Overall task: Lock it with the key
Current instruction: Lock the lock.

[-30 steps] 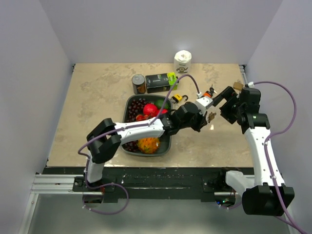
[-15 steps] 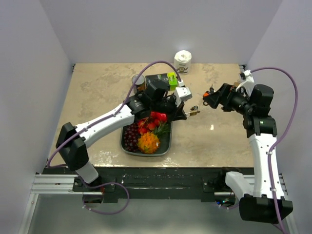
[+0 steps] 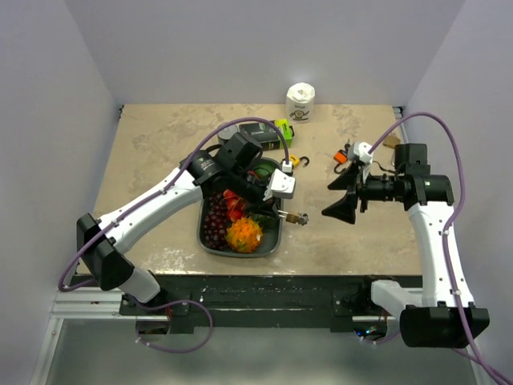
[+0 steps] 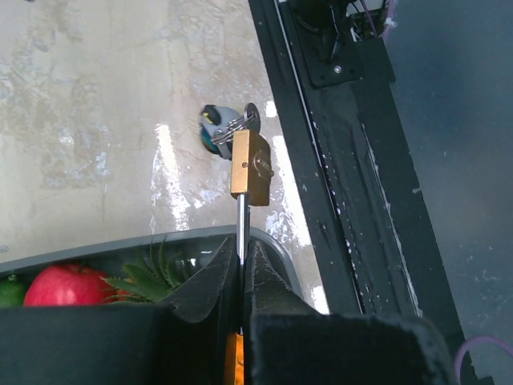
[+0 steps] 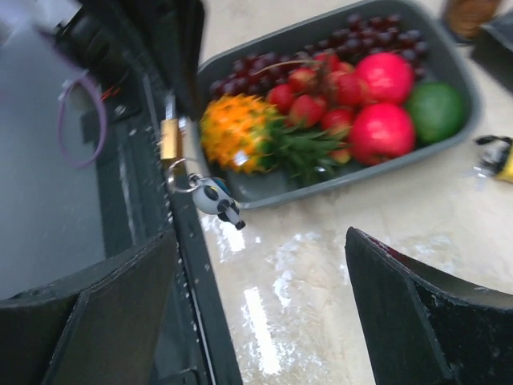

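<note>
A brass padlock (image 4: pixel 251 167) hangs out past my left gripper (image 4: pixel 241 257), which is shut on its steel shackle. Beyond the lock's far end a silver key head (image 4: pixel 249 117) shows on a ring with a small panda charm (image 4: pixel 215 130). From above, the padlock (image 3: pixel 298 217) is over the table just right of the tray, below my left gripper (image 3: pixel 282 205). My right gripper (image 3: pixel 335 197) faces it from the right, open and holding nothing. In the right wrist view the padlock (image 5: pixel 169 138) and charm (image 5: pixel 215 198) hang at upper left, beyond my gripper (image 5: pixel 260 321).
A grey tray (image 3: pixel 239 254) of grapes, apples and other fruit lies under the left arm. Behind it are a black box (image 3: pixel 260 130), a yellow padlock (image 3: pixel 290 163), a toilet roll (image 3: pixel 300 102) and a small red item (image 3: pixel 343 155). The table's black front rail (image 4: pixel 337 200) lies close beyond the padlock.
The left arm swung the padlock up and left from mid-table to the tray's right edge. The right gripper turned left and now faces the lock.
</note>
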`<state>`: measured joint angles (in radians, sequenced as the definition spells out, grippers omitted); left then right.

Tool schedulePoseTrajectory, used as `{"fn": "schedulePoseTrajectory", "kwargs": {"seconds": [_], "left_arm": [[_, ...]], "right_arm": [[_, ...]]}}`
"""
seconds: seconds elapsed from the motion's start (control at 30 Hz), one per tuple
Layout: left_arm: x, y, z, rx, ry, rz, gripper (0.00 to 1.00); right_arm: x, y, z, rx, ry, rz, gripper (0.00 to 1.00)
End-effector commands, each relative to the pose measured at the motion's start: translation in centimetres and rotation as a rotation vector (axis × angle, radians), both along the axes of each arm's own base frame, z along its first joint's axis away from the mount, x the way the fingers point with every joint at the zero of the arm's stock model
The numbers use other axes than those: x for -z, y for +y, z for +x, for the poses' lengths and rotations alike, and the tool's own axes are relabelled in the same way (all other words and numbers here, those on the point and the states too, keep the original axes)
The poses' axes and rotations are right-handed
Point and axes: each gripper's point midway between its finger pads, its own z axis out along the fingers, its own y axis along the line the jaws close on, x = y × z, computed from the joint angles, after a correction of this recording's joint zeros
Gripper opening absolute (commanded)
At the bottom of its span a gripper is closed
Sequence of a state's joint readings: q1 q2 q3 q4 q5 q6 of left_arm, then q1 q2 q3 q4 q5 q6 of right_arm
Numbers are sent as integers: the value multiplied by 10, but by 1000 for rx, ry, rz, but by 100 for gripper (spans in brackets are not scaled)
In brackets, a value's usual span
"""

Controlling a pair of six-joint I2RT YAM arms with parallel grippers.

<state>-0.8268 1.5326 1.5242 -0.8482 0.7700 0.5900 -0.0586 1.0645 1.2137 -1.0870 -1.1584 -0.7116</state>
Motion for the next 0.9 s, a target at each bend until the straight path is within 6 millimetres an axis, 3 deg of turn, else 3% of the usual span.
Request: {"fn": "schedulePoseTrajectory", "kwargs": {"seconds": [0.0, 0.27, 0.47, 0.67, 0.87], "left_arm": [[-23, 5, -15, 87, -30, -64, 0], [-34, -10, -13, 60, 47, -111, 0], [-37, -16, -14, 76, 82, -125, 0], [-34, -15, -18, 97, 91, -123, 0], [-37, -15, -20, 95, 101, -129, 0]], "right_arm": [[2, 20, -39, -208, -89, -14, 87], [-5, 41, -40, -195, -121, 16, 87], [-7, 57, -41, -218, -160, 21, 75], [1, 69, -49, -285, -114, 11, 79], [5, 79, -50, -321, -133, -14, 66]]}}
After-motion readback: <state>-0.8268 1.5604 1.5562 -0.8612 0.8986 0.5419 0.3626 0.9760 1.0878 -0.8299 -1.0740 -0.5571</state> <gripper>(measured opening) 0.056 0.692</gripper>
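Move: The key and its fob sit in the far end of the padlock that the left gripper still pinches by the shackle: about 8 cm left of the right hand, 4 cm back and 2 cm below. The padlock body is some 2 cm farther left. From the left hand the key is roughly 7 cm right, 1 cm back and 4 cm below. The pineapple lies about 8 cm left of the left hand and level with it, 15 cm below. Bring the open right gripper back and left, then mostly left, some 9 cm in all, to the key end of the padlock. Turn it about 20 degrees counter-clockwise and narrow the fingers a little, one on either side of the key end, without shutting. Keep the left pinch on the shackle, easing that hand back and slightly up, a centimetre or two. ##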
